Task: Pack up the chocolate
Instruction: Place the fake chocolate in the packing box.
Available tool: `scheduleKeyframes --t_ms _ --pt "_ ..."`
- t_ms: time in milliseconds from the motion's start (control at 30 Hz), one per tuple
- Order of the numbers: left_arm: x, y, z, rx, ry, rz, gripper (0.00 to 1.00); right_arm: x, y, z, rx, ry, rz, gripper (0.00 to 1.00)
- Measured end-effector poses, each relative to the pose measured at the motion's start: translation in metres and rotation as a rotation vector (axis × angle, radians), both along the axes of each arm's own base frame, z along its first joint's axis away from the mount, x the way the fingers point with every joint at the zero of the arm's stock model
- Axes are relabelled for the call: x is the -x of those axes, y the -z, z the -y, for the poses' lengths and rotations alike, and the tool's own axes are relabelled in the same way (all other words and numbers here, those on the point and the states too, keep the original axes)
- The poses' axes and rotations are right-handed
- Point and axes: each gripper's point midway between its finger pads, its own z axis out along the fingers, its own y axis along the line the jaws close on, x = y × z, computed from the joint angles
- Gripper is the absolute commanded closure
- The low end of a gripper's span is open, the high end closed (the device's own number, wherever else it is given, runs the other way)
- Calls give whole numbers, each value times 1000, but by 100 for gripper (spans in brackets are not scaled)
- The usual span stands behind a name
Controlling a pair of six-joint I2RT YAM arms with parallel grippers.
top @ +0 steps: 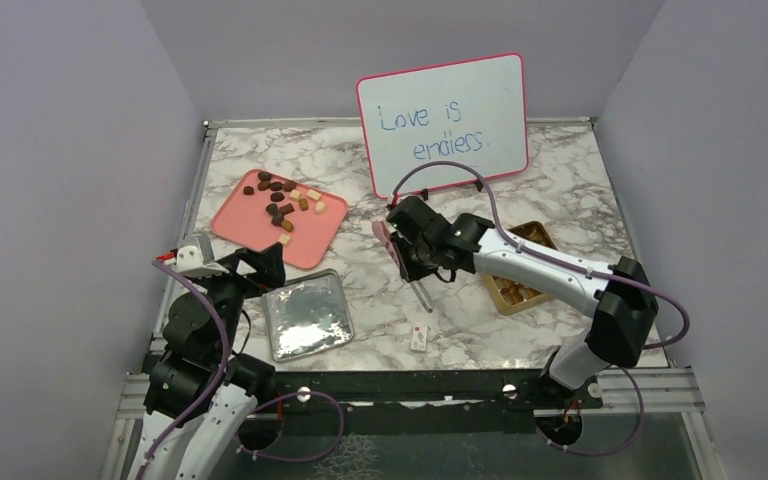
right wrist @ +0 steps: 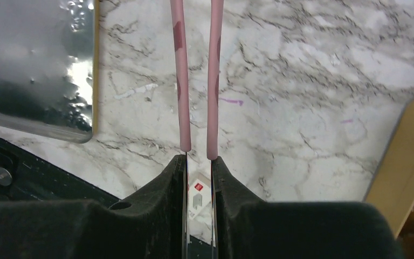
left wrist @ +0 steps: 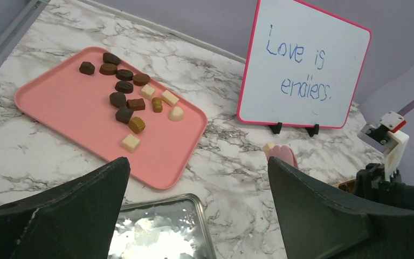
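Several pieces of chocolate (top: 282, 204), dark brown, tan and cream, lie scattered on a pink tray (top: 250, 228); they also show in the left wrist view as chocolate (left wrist: 130, 100). My right gripper (top: 417, 252) is shut on a pair of pink-tipped tongs (right wrist: 214, 81), held above the marble between tray and gold box (top: 543, 236). In the left wrist view the tong tips (left wrist: 283, 154) carry one pale piece (left wrist: 269, 146). My left gripper (top: 260, 264) stands open and empty near the tray's front corner.
A shiny silver lid (top: 305, 316) lies in front of the tray. A small white tag (top: 420, 338) sits near the table's front edge. A pink-framed whiteboard (top: 443, 122) stands at the back. The right arm covers part of the gold box.
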Motion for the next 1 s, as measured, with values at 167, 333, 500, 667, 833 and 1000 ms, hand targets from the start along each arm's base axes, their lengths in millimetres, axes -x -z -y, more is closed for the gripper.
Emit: scheduleKeyframes --t_ms 167,333,500,667,833,1000 --pt "0 0 0 0 0 0 1 9 -5 26 27 123 -14 84" --pt "0 0 0 0 0 0 1 16 -4 59 85 263 -23 87" --pt "0 0 0 -1 1 -1 1 12 -11 95 113 415 -1 89" --pt "0 0 0 -1 1 -1 1 -1 -15 127 129 564 14 90" --pt "-1 1 0 -1 1 -3 1 -13 -4 168 162 723 -6 90" --pt "-1 1 0 -2 1 -4 1 -21 4 213 175 874 -27 88"
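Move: The right hand grips the pink-tipped tongs, with a light-coloured chocolate at their tips, and the packing box it is bound for lies about 25 cm to its right, some 4 cm ahead and 12 cm below. The small white card lies roughly 12 cm back and 2 cm right of this hand, and the silver tray about 22 cm left and 6 cm back, both some 13 cm below it. From the left hand, the box is about 52 cm right, 8 cm ahead and 26 cm down. The right hand sweeps about 21 cm to its right towards the packing box, first easing back a little and then slightly forward, while staying nearly level with only a shallow rise and dip. On the way it turns clockwise some 50 degrees, so the tongs swing from pointing forward-left to pointing forward-right above the box, and the fingers keep their unchanged hold on the tong arms. ##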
